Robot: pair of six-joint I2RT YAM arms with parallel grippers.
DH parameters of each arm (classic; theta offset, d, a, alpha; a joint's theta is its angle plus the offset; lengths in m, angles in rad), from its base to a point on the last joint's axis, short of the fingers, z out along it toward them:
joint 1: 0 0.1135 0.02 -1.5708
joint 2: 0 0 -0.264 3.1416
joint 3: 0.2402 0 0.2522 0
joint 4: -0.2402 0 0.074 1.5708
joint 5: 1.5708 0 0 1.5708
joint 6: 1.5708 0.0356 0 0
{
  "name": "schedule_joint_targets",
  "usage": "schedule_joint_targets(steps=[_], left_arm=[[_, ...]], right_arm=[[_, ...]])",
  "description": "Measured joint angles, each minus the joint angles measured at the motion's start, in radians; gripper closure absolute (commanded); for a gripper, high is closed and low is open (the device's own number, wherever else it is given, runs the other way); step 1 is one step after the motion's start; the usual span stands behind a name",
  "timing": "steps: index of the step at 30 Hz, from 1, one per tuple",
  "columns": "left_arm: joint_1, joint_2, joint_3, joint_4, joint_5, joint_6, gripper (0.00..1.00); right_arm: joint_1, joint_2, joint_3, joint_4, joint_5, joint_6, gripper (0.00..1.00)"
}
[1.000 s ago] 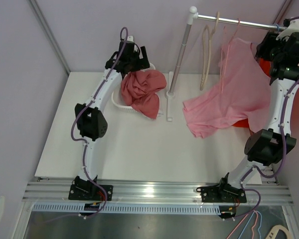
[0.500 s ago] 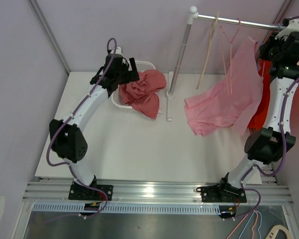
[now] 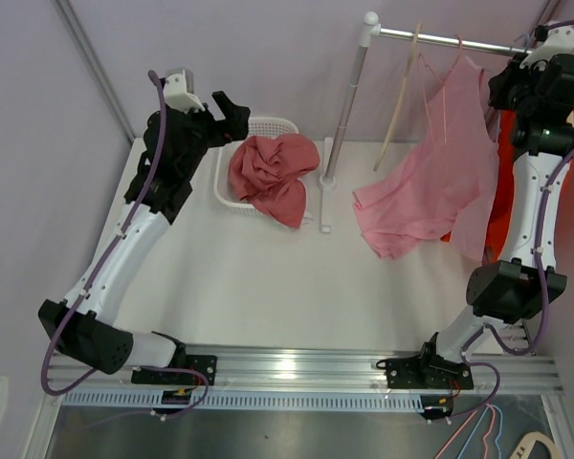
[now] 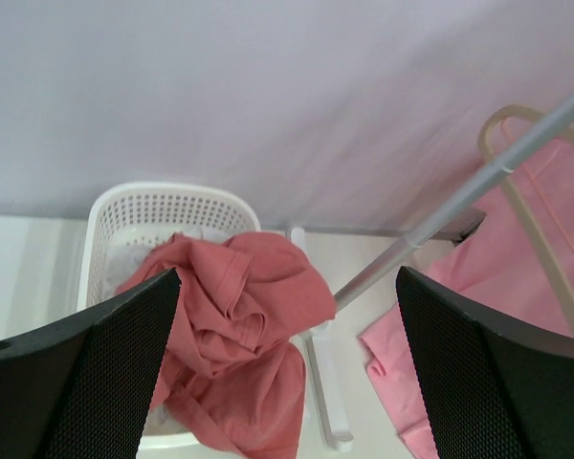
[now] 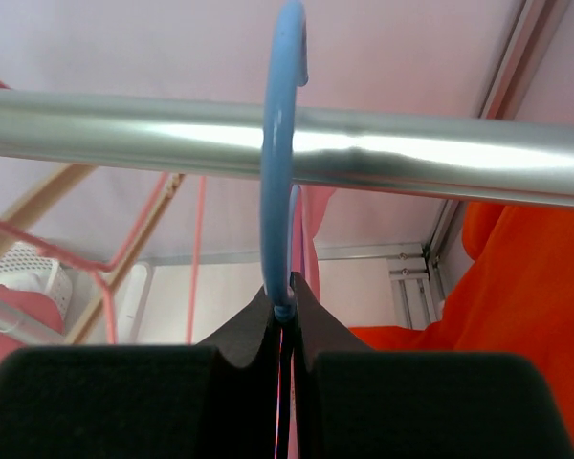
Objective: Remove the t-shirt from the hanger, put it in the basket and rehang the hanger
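A pink t-shirt point(image 3: 430, 191) hangs below the rail point(image 3: 459, 43) at the right, its lower part spread on the table; it also shows in the left wrist view point(image 4: 478, 316). My right gripper point(image 3: 505, 91) is up at the rail and shut on the neck of a blue hanger point(image 5: 279, 143), whose hook is over the rail point(image 5: 411, 153). Pink cloth shows just behind the fingers point(image 5: 220, 382). My left gripper point(image 3: 231, 105) is open and empty, held high above the white basket point(image 3: 268, 124), far from the pink t-shirt.
A red shirt point(image 3: 273, 172) fills the basket and spills over its front. An orange garment point(image 3: 497, 201) hangs behind the right arm. A beige hanger point(image 3: 402, 96) and a pink wire hanger point(image 3: 445, 86) hang on the rail. The rack's pole point(image 3: 349, 96) stands mid-table.
My left arm has risen and drawn back left, away from the red shirt in the basket. My right gripper has moved up to the rail, lifting the pink t-shirt's top higher.
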Motion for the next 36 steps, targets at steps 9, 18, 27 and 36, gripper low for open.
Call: schedule_joint_targets(steps=[9,18,27,36], left_arm=[[-0.058,-0.088,-0.033,0.059,0.017,0.088,0.01],[-0.247,-0.231,-0.323,0.317,0.234,0.229,0.00],[-0.532,-0.140,-0.490,0.661,0.508,0.271,0.01],[-0.709,0.153,-0.386,0.701,0.634,0.312,0.01]], right_arm=[[0.047,-0.098,0.017,-0.043,0.089,0.013,1.00],[0.082,-0.281,-0.129,-0.153,0.341,0.206,1.00],[0.134,-0.442,-0.226,-0.256,0.472,0.297,1.00],[0.176,-0.476,-0.247,-0.293,0.412,0.321,1.00]])
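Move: The right hand already pinches the blue hanger's hook just under the rail, which crosses about 2 cm ahead and 4 cm above; the pink t-shirt's middle hangs some 7 cm back, 7 cm left and 22 cm below. The pink hanger hooks over the rail about 9 cm to its left, 2 cm ahead and 4 cm up. From the open left hand the t-shirt's middle is roughly 49 cm right, level ahead, 20 cm lower; the basket sits 13 cm ahead, 2 cm right, 38 cm below. Keeping its pinch on the blue hanger's hook, the right hand lifts about 4 cm to unhook it from the rail while drawing back some 15 cm, then sinks slightly and eases a little left, rolling its left side up. The left hand, wide open, leaves the basket side, backing off with a small rise, then sweeps right, back and down towards the pink t-shirt, turning clockwise about 75 degrees; it doesn't touch the cloth. ##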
